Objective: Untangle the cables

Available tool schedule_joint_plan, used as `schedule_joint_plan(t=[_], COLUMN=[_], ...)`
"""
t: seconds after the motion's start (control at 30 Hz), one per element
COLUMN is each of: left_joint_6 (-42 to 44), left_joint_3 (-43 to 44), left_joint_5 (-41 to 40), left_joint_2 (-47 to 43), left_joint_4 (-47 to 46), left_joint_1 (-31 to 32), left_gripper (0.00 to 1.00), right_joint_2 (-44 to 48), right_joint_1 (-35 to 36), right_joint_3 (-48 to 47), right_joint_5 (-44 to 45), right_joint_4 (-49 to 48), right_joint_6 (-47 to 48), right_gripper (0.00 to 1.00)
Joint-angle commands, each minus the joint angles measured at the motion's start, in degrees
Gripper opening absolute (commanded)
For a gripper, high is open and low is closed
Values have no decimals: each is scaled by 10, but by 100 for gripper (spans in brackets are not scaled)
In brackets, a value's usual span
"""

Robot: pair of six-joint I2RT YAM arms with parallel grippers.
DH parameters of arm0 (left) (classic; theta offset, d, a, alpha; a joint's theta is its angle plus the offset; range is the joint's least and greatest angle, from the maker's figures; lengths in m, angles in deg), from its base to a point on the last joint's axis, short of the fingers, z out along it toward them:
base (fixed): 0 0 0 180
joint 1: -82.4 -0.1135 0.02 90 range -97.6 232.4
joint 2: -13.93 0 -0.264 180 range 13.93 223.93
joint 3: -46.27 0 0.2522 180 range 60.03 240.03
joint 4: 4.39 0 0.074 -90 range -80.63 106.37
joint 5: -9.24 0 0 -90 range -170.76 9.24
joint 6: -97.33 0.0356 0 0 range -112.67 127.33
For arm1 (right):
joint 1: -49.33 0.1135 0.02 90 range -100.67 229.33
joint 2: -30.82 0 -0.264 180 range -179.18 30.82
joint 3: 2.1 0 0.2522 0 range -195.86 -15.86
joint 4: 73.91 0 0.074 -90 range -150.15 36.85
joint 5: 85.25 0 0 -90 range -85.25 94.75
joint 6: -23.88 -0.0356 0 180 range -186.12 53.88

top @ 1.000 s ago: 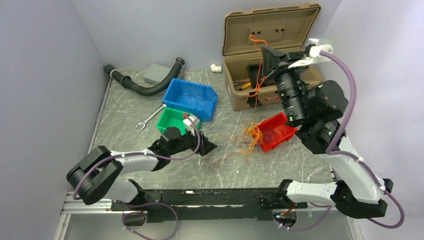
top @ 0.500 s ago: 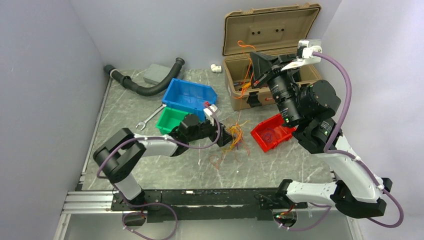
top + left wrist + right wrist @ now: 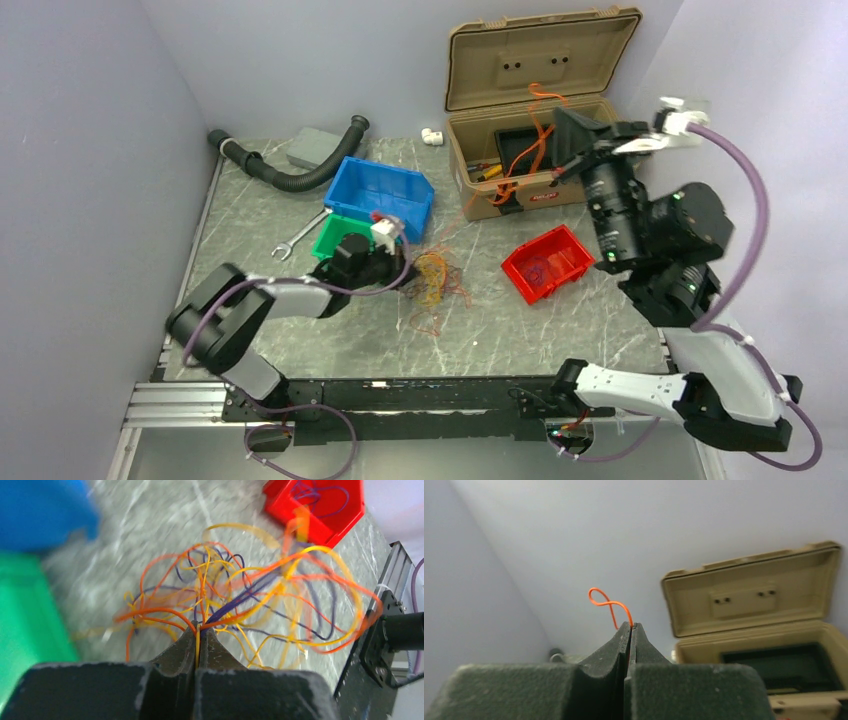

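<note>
The cables [image 3: 433, 277] lie as a loose tangle of orange, yellow and purple wires on the marble table between the green and red bins. My left gripper [image 3: 404, 265] is low at the tangle's left edge. In the left wrist view it [image 3: 200, 631] is shut on a yellow strand, with the cables [image 3: 250, 592] fanning out ahead. My right gripper [image 3: 556, 118] is raised in front of the tan case, shut on one orange cable [image 3: 521, 165] that runs down toward the tangle. In the right wrist view an orange loop [image 3: 607, 603] sticks out of the shut gripper [image 3: 630, 626].
An open tan case [image 3: 540, 70] stands at the back right. A red bin [image 3: 545, 262] holding purple wire sits right of the tangle; a blue bin [image 3: 380, 195] and green bin [image 3: 335, 240] sit to its left. Wrench [image 3: 298, 235], black hose [image 3: 290, 172] and grey block [image 3: 315, 148] lie back left.
My left gripper went from open to shut on the tangle and drew it left toward the green bin. My right arm swung right, carrying the orange cable with it.
</note>
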Motion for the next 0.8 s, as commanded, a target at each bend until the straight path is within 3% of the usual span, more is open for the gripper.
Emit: schedule_joint_plan(t=[0.0,0.13,0.3,0.4,0.57,0.77], left_joint_6=[-10,23,29,15,-6,-53], left_joint_3=[-75,-68,-27,-13,-5,-15], left_joint_5=[-9,-19,-73,-129,-215,-345], left_joint_2=[-150,-251,-276,-296,-347,-470], left_joint_4=[76,233,385,459,536,604], left_joint_1=[-28,-28,-27,-28,-28,-29], left_gripper=[0,0,0,0,0,0], right_joint_2=[53,80,73,67,55,26], right_joint_1=[1,0,-2,-6,-25,-35], right_joint_3=[29,113,192,233,256,191], right_joint_5=[137,174,177,134,82,20], right_joint_4=[26,70,193,236,225,166], right_joint_6=[62,26,-94,-155,-174,-119], right_gripper=[0,0,0,0,0,0])
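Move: The left hand, already shut low on the tangled cables, has the green bin about 12 cm to its left and 6 cm ahead. The bundle spreads some 6 cm to its right; the blue bin is about 7 cm left and 18 cm ahead. High up, the right hand holds the orange cable, with the red bin roughly 8 cm right, 6 cm ahead and 55 cm below, the bundle 18 cm left and 3 cm ahead, and the tool case 7 cm right and 30 cm ahead. Keeping its pinch on the cable bundle, the left hand drags it about 15 cm left and some 5 cm back, past the near side of the green bin, with small dips and lifts and a counter-clockwise turn. The right hand keeps the orange cable, swings some 6 cm right, then drops about 25 cm towards the table and red bin, drifting back left as its fingers tip down about 30 degrees. ##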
